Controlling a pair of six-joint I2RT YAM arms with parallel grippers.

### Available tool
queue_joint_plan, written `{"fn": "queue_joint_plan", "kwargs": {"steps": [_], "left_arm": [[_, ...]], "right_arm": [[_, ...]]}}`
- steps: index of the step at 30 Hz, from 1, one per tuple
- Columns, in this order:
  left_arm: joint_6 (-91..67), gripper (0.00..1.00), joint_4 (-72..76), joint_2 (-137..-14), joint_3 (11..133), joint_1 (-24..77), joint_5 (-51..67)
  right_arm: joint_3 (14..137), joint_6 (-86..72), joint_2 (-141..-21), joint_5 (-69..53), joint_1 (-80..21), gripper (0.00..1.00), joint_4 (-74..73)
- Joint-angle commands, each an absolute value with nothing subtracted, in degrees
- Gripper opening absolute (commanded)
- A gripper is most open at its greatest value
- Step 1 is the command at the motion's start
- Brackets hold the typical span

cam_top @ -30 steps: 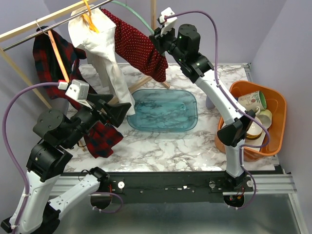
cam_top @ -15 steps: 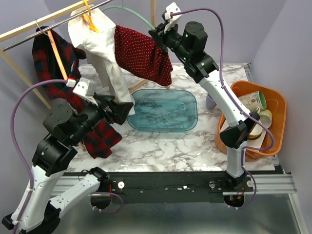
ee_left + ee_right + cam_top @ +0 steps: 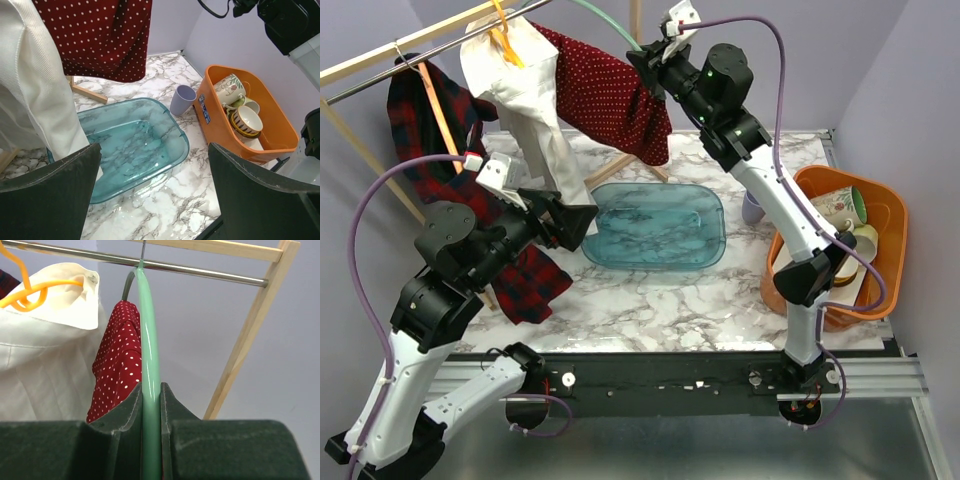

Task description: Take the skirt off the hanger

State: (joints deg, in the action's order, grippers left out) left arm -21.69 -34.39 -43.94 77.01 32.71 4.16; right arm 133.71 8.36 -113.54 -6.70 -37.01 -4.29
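The skirt (image 3: pixel 605 100) is dark red with white dots and hangs on a pale green hanger (image 3: pixel 605 28) from the metal rail (image 3: pixel 420 50). My right gripper (image 3: pixel 650 55) is up at the rail's right end, shut on the green hanger's arm (image 3: pixel 149 340), which runs straight up between its fingers (image 3: pixel 131 405). In the right wrist view the skirt (image 3: pixel 117 365) drapes just left of that arm. My left gripper (image 3: pixel 582 220) stands open and empty in front of and below the skirt's hem (image 3: pixel 100 35), over the table.
A white garment (image 3: pixel 525 90) on an orange hanger and a plaid garment (image 3: pixel 430 110) hang left of the skirt. Below lie a teal tray (image 3: pixel 655 225), a lilac cup (image 3: pixel 183 99) and an orange tub (image 3: pixel 895 215) of crockery. A wooden rack post (image 3: pixel 245 345) stands to the right.
My right gripper has shut on the green hanger and moved up, swinging the skirt. The left gripper has barely moved, still open.
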Motion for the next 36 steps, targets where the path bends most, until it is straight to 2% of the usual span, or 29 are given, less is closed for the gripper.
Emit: {"fn": "queue_joint_plan", "kwargs": {"steps": [1,4,12,18,24,32,36], "left_arm": [[-20.1,0.99,-33.7,-44.6,77.8,32.9,5.0],[-19.2,0.99,-33.9,-45.2,79.0,32.8,4.4],[-17.1,0.99,-36.5,-49.8,83.8,32.9,6.8],[-16.6,0.99,-36.4,-51.5,84.9,32.9,7.6],[-15.0,0.99,-35.7,-54.3,87.4,32.9,8.4],[-14.8,0.99,-29.4,-60.6,88.8,32.9,11.9],[-15.0,0.99,-26.0,-66.4,90.0,33.0,14.1]], "right_arm": [[134.2,7.3,-108.1,-4.5,-36.8,0.01,6.5],[132.9,7.6,-106.6,-4.0,-36.8,0.01,6.1],[118.5,9.1,-98.4,-2.4,-36.8,0.01,10.0],[114.4,9.5,-96.0,-1.5,-36.7,0.01,10.7],[101.8,9.7,-86.6,-0.4,-36.6,0.01,7.4],[86.8,0.2,-73.1,11.5,-36.7,0.01,1.5],[82.7,-7.6,-65.5,11.8,-36.7,0.01,-2.7]]}}
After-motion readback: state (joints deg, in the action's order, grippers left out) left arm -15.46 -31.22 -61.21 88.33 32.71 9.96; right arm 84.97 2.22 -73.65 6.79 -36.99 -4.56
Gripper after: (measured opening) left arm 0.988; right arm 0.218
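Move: My right hand already pinches the near end of the green hanger; its hook is about 14 cm ahead, 12 left and 8 above, at the rail, with the skirt's middle some 2 cm ahead, 7 left and 12 below. The tray lies about 12 cm back, 4 left and 49 below. From my left hand, the skirt is some 25 cm ahead, 6 right and 3 below; the white garment is 16 ahead, 10 left, 2 below. Keeping my pinch on the hanger, I draw it away from the rail with my right hand, right and back together, about 16 cm, slowly at first, then faster and sinking some 6 cm as the wrist tips down and turns clockwise. My left hand, fingers still wide open, goes about 8 cm forward and right towards the skirt. ##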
